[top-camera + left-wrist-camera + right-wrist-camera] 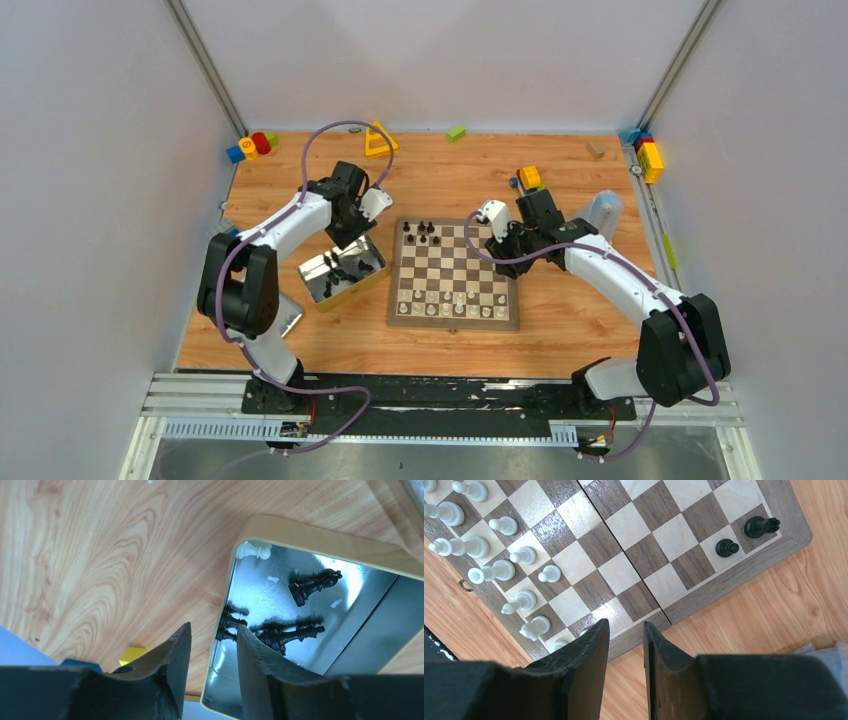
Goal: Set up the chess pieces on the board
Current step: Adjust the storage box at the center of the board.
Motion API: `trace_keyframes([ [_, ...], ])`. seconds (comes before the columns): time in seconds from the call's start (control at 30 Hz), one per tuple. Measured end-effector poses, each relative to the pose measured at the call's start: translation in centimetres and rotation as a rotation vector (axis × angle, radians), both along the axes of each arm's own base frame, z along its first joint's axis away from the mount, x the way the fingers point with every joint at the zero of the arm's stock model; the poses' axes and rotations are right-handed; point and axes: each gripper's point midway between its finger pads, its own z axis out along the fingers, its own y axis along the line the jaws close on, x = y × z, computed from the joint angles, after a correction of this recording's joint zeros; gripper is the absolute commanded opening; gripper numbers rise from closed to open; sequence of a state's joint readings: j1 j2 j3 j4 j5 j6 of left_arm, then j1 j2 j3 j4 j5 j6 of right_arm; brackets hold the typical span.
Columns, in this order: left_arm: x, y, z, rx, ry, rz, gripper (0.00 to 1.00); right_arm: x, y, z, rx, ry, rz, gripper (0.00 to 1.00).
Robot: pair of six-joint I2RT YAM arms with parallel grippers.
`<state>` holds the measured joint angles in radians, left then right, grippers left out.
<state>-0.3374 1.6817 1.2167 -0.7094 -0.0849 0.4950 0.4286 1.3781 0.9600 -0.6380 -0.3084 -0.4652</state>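
Note:
The board (455, 275) lies mid-table. White chess pieces (450, 300) fill its near rows, and a few black ones (424, 232) stand at its far left corner. My left gripper (352, 232) hovers open and empty over the silver tin (340, 272). In the left wrist view its fingers (214, 630) straddle the tin's rim (320, 535); inside lie black pieces (314, 583) (290, 635) and a white pawn (252, 551). My right gripper (500, 245) hangs over the board's right edge. Its jaws (625, 625) are slightly apart with nothing between them. White pieces (499, 570) and two black pieces (727, 547) show there.
Coloured toy blocks lie along the back: a cluster (253, 146) at the left, a yellow triangle (379, 140), a green block (456, 132), an orange one (529, 177) and more at the right wall (648, 155). A flat metal lid (288, 322) lies by the left arm.

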Motion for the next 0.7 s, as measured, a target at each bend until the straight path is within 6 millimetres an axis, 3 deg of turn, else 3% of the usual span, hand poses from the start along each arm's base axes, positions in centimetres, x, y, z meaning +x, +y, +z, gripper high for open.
trace_keyframes([
  [0.3, -1.7, -0.1, -3.5, 0.041, 0.206, -0.15, 0.32, -0.3, -0.1, -0.4, -0.004, 0.01, 0.0, 0.32],
  [0.5, -2.5, 0.1, -3.5, 0.064, 0.253, -0.269, 0.26, -0.3, 0.0, -0.4, 0.003, 0.012, 0.005, 0.32],
  [0.7, -1.8, 0.3, -2.7, 0.104, 0.246, -0.397, 0.21, -0.4, 0.1, -0.3, 0.008, 0.014, 0.008, 0.32],
])
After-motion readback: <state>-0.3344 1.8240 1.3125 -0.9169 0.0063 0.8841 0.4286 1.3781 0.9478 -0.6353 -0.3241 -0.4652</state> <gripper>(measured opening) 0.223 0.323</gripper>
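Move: The storage box's middle is about 7 cm back from the left gripper, 1 cm to its left and some 5 cm below. The middle of the chessboard is some 22 cm to the gripper's right and 7 cm back, and the box lid about 15 cm to its left and 16 cm back, both roughly 7 cm below. From the right gripper the box is about 34 cm to the left and 1 cm back, 7 cm below. Bring the left gripper down about 4 cm and back 2.5 cm onto the far long wall of the storage box, tipping the fingers to point more nearly straight down and narrowing them until they straddle and pinch the rim. Keep turning the wrist clockwise, some 25 degrees in all, then ease up and forward about a centimetre. ##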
